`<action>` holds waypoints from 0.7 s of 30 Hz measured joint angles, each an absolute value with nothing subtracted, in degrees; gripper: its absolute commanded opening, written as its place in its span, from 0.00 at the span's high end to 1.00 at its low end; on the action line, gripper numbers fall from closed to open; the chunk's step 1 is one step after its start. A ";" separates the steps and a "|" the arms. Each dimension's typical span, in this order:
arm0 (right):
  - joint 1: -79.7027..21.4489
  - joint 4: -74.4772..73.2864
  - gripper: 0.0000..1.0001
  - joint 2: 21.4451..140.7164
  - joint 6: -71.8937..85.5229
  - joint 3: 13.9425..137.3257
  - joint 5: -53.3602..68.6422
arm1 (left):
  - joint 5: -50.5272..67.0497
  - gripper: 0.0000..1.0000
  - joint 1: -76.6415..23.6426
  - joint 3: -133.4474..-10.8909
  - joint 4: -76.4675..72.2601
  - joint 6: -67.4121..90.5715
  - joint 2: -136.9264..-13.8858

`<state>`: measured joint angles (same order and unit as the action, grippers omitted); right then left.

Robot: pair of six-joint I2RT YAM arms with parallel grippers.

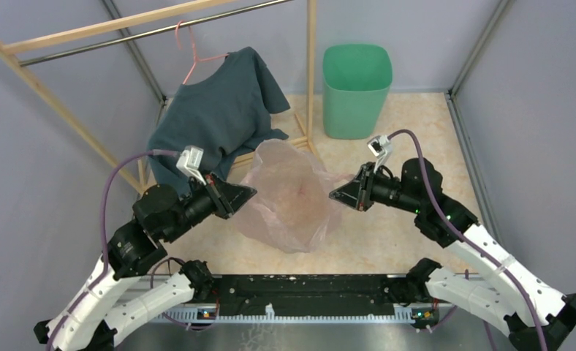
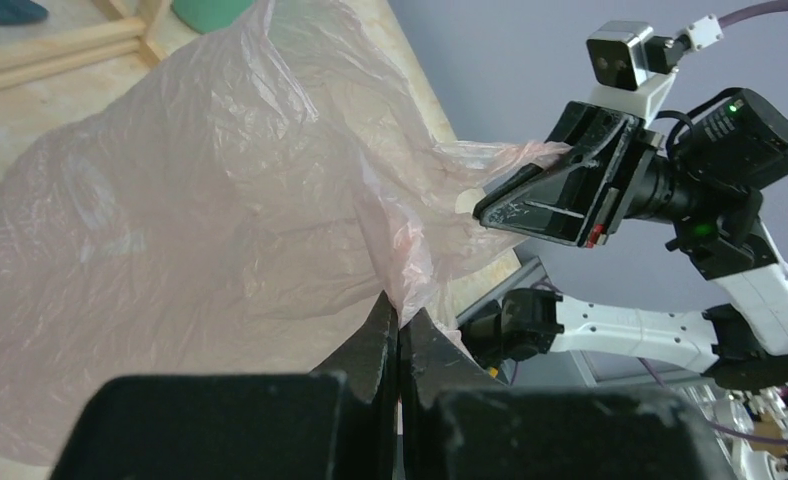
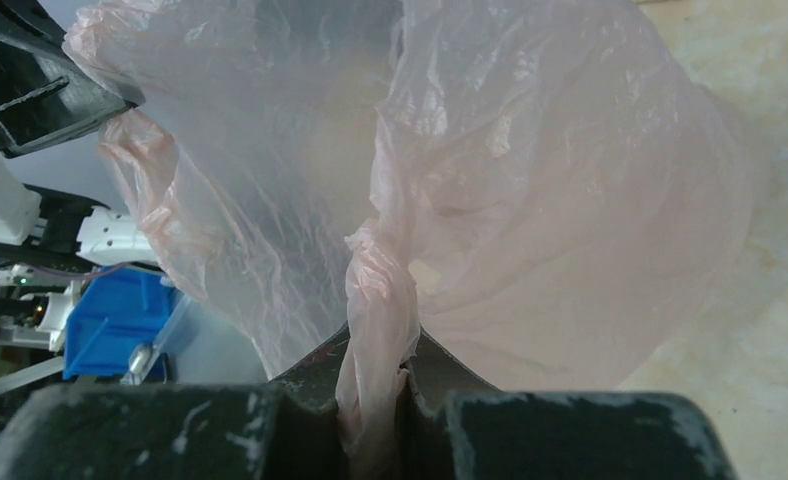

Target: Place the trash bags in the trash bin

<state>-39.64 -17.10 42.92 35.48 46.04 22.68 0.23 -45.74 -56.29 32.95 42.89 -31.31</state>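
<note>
The pale-pink translucent trash bag [image 1: 289, 197] hangs stretched between my two grippers above the floor. My left gripper [image 1: 250, 194] pinches its left edge; in the left wrist view the jaws [image 2: 398, 318] are pressed together on a fold of the film [image 2: 190, 200]. My right gripper [image 1: 334, 196] grips the bag's right edge; in the right wrist view a bunched strand of the film [image 3: 380, 300] fills the narrow gap between the jaws [image 3: 375, 345]. The mint-green trash bin [image 1: 357, 88] stands upright against the back wall, beyond the right gripper, and the bag is clear of it.
A dark teal shirt [image 1: 219, 110] hangs from a pink hanger [image 1: 194, 55] on a wooden rack [image 1: 311, 73] at the back left, its post just left of the bin. Grey walls close in both sides. A blue box [image 3: 110, 320] shows behind the arms' bases.
</note>
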 measured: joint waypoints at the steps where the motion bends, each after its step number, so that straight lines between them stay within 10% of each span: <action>1: -39.64 -17.39 0.91 43.86 34.70 47.33 22.24 | -0.47 1.00 -45.74 -57.56 33.52 42.54 -32.32; 11: -39.64 -16.51 0.77 56.58 28.38 53.19 18.96 | -6.44 1.00 -45.74 -62.37 34.94 38.70 -41.91; 21: -39.59 -21.02 0.24 72.40 20.95 71.53 14.37 | -13.58 1.00 -45.74 -63.66 38.33 27.90 -52.01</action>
<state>-39.59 -21.02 72.40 20.95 71.53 14.37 -13.58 -45.74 -63.66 38.33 27.90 -52.01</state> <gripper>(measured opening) 0.633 0.006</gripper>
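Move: The pink trash bag hangs open between the hands, its rim pinched in both: its middle is about 9 cm right of the left hand and 9 cm left of the right hand, some 6 cm ahead of each and 15 below. From the right hand, the green bin stands about 40 cm ahead and 10 right; the rack's foot end is some 19 cm straight ahead, down on the table. Opening, the right hand sweeps 12 cm forward-left while the left, still pinching the bag, goes forward and down. ##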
